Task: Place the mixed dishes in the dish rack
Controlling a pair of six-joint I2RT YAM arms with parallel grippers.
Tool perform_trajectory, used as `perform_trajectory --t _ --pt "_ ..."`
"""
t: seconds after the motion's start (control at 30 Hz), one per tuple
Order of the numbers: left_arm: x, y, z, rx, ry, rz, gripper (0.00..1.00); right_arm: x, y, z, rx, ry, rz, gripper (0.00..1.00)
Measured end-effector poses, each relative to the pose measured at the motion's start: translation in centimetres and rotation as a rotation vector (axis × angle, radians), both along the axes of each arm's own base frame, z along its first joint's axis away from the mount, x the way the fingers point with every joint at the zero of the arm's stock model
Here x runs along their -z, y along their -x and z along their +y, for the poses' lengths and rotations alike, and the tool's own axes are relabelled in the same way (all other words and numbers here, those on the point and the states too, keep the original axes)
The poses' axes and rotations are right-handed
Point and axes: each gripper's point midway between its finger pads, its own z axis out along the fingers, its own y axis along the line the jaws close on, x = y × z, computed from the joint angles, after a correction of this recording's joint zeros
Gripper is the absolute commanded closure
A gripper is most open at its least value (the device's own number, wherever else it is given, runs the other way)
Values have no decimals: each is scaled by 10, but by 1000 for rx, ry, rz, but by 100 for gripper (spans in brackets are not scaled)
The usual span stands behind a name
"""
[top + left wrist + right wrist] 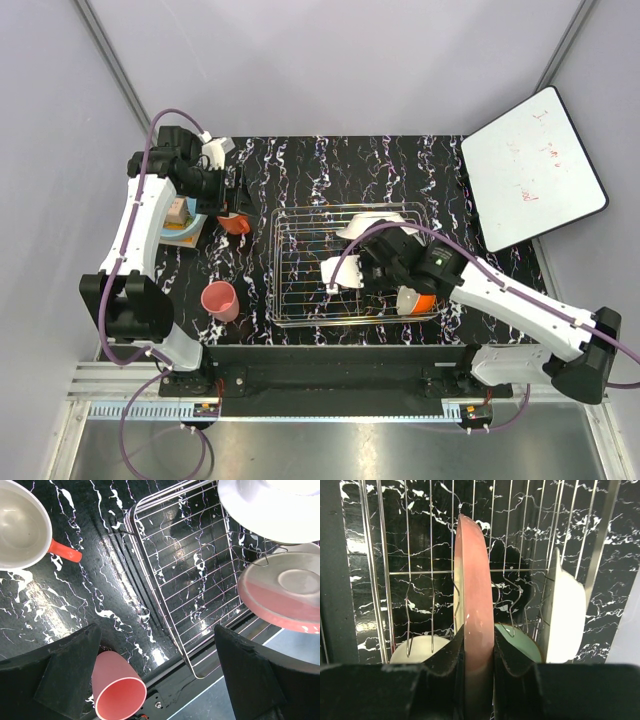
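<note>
My right gripper (365,268) (479,645) is shut on the salmon-pink plate (472,600) (282,597), holding it on edge over the dish rack (300,240) (165,555) (410,572). A white plate (375,222) (270,507) (565,620) leans at the rack's far side. Below the held plate lie the pale green bowl (520,645) and the white-and-orange bowl (415,300) (420,650). My left gripper (235,188) (157,647) hangs open and holds nothing, above the table left of the rack. The orange-red mug (235,222) (25,525) and pink cup (220,300) (117,690) stand there.
A light blue round tub (185,230) sits by the left arm at the table's left edge. A white board with red scribbles (530,165) lies at the far right. The table's near edge runs just below the rack's front corner.
</note>
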Motion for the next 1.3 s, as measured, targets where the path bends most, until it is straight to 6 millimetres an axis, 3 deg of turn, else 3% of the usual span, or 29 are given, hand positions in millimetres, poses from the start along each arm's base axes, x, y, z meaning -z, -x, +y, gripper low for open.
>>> perform_trajectory --t 0.2,0.33,0.4,0.57,0.63,0.67,1.03,1.3 --pt "1 0 0 5 -3 -3 1 15 -3 1 6 22 1 100" --pt "1 0 0 7 -3 -2 1 19 -5 1 10 17 -7 89" --pt "1 0 0 8 -4 -3 1 20 -4 1 11 11 -8 74" --pt "1 0 0 8 -5 -5 1 25 2 -5 41 -1 15 62" --pt "2 -1 1 6 -8 -4 1 30 6 -9 56 4 32 40" --pt "3 -1 2 3 -14 -5 1 32 8 -12 65 6 40 2" --pt "15 -7 14 -19 -88 8 1 21 10 -19 126 -28 45 0" --pt "14 -17 29 -62 -171 -29 1 -36 12 -17 175 -132 33 1"
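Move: The pink plate is already in the right gripper; its rack slot lies about 8 cm below that hand, some 4 cm left and 1 cm back. The orange bowl sits about 9 cm right, 4 cm back; the green bowl 9 cm right, 7 cm ahead; the white plate 12 cm ahead, 3 cm right. From the empty left hand the orange mug is about 6 cm ahead, 3 cm left and 8 cm down, the slot 28 cm right and 15 cm back. Lower the right gripper with the pink plate about 2 cm into the rack, then ease it roughly 2 cm right and a little back and down while opening the fingers wide. Lift straight off the plate some 7 cm, turning slightly clockwise. Late on, start the open left gripper left, forward and slightly down towards the orange mug, tilting it some 10 degrees. ##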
